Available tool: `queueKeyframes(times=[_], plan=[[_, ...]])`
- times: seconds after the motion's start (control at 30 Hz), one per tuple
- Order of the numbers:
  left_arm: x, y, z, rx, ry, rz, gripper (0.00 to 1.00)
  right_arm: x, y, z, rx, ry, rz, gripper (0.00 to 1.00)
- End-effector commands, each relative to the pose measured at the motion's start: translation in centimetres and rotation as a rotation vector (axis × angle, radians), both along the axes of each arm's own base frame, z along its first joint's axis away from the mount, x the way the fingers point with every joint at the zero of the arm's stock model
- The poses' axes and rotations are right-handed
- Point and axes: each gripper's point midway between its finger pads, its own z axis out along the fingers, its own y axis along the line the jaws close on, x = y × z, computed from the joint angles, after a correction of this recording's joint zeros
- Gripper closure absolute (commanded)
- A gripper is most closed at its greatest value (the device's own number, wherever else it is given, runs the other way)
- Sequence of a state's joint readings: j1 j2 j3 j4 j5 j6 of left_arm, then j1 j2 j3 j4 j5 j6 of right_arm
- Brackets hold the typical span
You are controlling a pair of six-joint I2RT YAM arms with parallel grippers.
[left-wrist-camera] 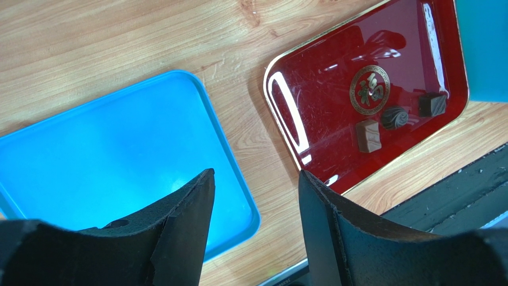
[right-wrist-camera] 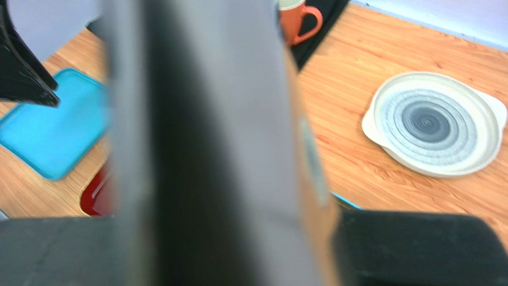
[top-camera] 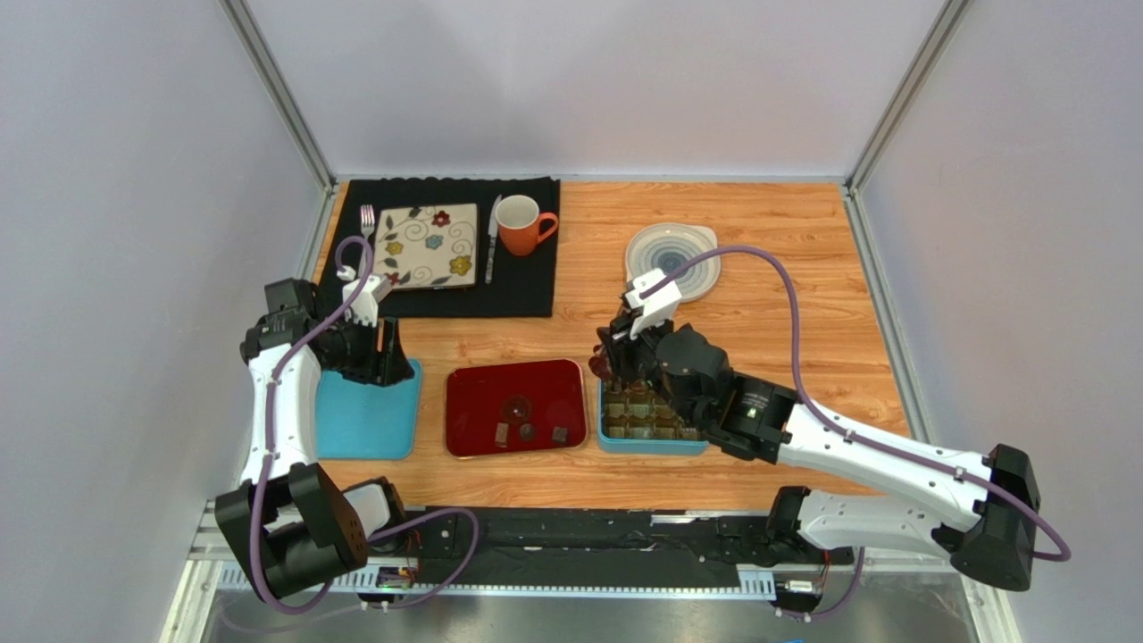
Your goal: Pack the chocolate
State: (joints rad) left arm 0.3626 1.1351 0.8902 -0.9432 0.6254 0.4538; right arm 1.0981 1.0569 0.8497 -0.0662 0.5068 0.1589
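Three dark chocolates (left-wrist-camera: pixel 395 117) lie in a row on the near part of the red tray (top-camera: pixel 463 402). To its right stands the teal box (top-camera: pixel 654 444) with a brown gridded insert (top-camera: pixel 651 413); I cannot tell what its cells hold. My right gripper (top-camera: pixel 611 359) hangs at the box's far left corner. In the right wrist view, a blurred grey and dark thing (right-wrist-camera: pixel 208 149) fills the space beside the black finger (right-wrist-camera: pixel 417 250); what it is does not show. My left gripper (left-wrist-camera: pixel 255 174) is open and empty over the right edge of the blue lid (left-wrist-camera: pixel 89 161).
A black mat (top-camera: pixel 523 288) at the far left carries a flowered square plate (top-camera: pixel 427 245), a fork, a knife and an orange mug (top-camera: pixel 521 224). A grey round dish (top-camera: pixel 671 257) sits far right of centre. A black rail (top-camera: pixel 604 529) runs along the near edge.
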Motion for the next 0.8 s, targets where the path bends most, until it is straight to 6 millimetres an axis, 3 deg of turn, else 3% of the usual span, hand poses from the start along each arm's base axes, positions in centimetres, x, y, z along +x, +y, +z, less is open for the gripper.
queueKeyframes(times=[0.0,0.27,0.77], plan=[[0.7,-0.1,1.7,-0.008,-0.067,-0.020,0.37,-0.4,-2.2,-1.3,-0.039,0.028,-0.045,0.75],[0.6,-0.1,1.6,-0.008,-0.064,-0.022,0.37,-1.5,-3.8,-2.8,-0.018,0.072,-0.058,0.75],[0.5,-0.1,1.5,-0.005,-0.063,-0.020,0.37,-1.4,-1.7,-3.6,-0.004,0.098,-0.017,0.74]])
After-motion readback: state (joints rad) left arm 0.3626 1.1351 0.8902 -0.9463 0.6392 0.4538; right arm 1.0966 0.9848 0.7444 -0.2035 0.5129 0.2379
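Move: The right hand, still holding the tongs with a dark chocolate at their tips, is bound for the chocolate box, whose middle lies about 5 cm to its right, level with it fore and aft, and some 22 cm below. The red tray lies roughly 18 cm to its left, about level fore and aft; the white dish is some 28 cm ahead and 8 cm to the right. From the idle left hand the box is about 39 cm to the right, level ahead, 10 cm lower. The right hand lowers the tongs towards the left part of the box, sinking about 5 cm in all; it first swings some 4 cm to the right and draws back about 2 cm as it comes down. It then nearly pauses before easing down another centimetre with a slight drift back left, the hand tipping down by some 5 degrees and the fingers keeping their squeeze on the tongs. ##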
